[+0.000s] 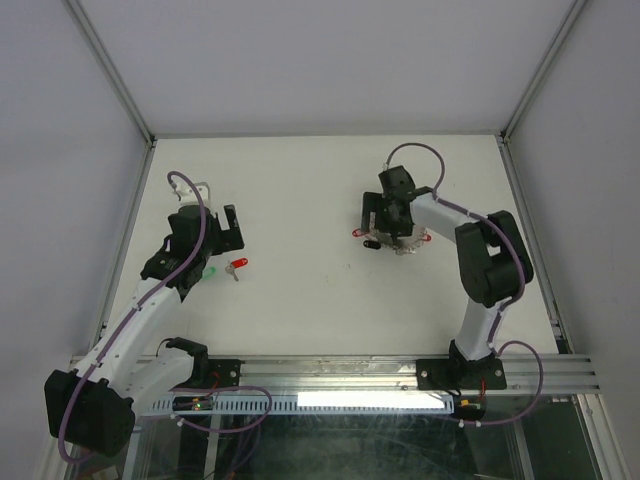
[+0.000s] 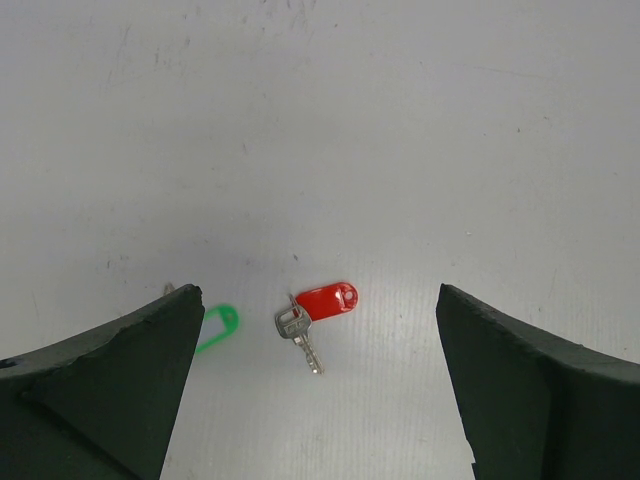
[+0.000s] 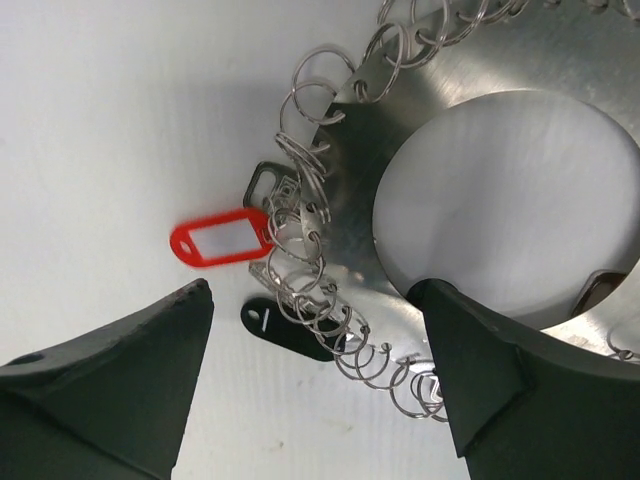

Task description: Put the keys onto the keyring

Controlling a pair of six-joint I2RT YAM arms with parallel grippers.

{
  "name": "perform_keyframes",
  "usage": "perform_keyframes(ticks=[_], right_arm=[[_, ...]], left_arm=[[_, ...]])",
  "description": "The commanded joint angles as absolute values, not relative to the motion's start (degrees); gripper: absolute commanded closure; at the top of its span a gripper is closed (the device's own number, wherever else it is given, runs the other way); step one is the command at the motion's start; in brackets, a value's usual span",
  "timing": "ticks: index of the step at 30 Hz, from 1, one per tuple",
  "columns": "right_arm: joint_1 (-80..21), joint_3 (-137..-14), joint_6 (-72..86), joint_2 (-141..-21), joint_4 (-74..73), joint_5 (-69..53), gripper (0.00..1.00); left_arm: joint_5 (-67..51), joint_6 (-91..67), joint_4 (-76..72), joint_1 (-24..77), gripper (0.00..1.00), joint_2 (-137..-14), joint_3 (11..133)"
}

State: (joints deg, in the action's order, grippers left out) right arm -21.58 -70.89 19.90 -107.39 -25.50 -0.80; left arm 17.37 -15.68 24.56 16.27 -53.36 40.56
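Observation:
Two keys lie on the white table. The red-tagged key [image 2: 327, 299] [image 1: 238, 265] has its silver blade pointing toward the camera. The green-tagged key [image 2: 219, 325] [image 1: 209, 271] lies just left of it, half hidden behind my left finger. My left gripper [image 2: 318, 300] [image 1: 222, 240] hovers open above them, holding nothing. The keyring [image 3: 400, 150] [image 1: 402, 245] is a flat metal ring with several wire split rings along its rim, plus a red tag [image 3: 220, 238] and a black tag [image 3: 285, 325]. My right gripper [image 3: 312, 300] [image 1: 388, 222] stands open astride its rim.
The white table [image 1: 300, 190] is walled by white panels at the back and both sides. An aluminium rail [image 1: 330, 370] with both arm bases runs along the near edge. A second red tag [image 1: 426, 237] shows at the keyring's right side.

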Motion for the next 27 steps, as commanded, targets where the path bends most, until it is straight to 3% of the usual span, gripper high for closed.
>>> perform_keyframes(ticks=[1, 11, 19, 27], right_arm=[[-25.3, -62.5, 26.3, -102.3, -26.3, 0.4, 0.12], [-36.8, -50.5, 33.3, -88.6, -27.7, -0.5, 0.13], [-45.4, -54.5, 34.0, -89.0, -22.3, -7.2, 0.13], [-45.5, -63.0, 19.9, -93.0, -34.2, 0.9, 0.17]], left_arm=[[15.8, -15.0, 23.4, 16.0, 0.01, -53.4, 42.1], [15.2, -14.9, 23.4, 16.0, 0.01, -54.4, 42.4], [15.1, -14.9, 23.4, 16.0, 0.01, -54.5, 42.3], [14.8, -15.0, 23.6, 16.0, 0.01, -54.4, 42.2]])
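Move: The keyring's middle lies about 8 cm to the right of the right hand, 3 cm ahead and 2 cm below; its near-left rim is already under the open fingers. The red tag is some 3 cm ahead and 3 cm to the left of this hand. The black tag is almost beneath it, 1 cm back and 1 cm left. From the left hand, the keyring is roughly 53 cm to the right, 12 cm ahead and 13 cm lower. Back towards its base, then curving left, the right hand keeps low and drags the keyring over the table by its near-left rim, one fingertip at the edge of the hole, for about 18 cm back. It then lifts off some 3 cm, easing slightly forward. The fingers stay open and the wrist turns some 15 degrees counter-clockwise. ##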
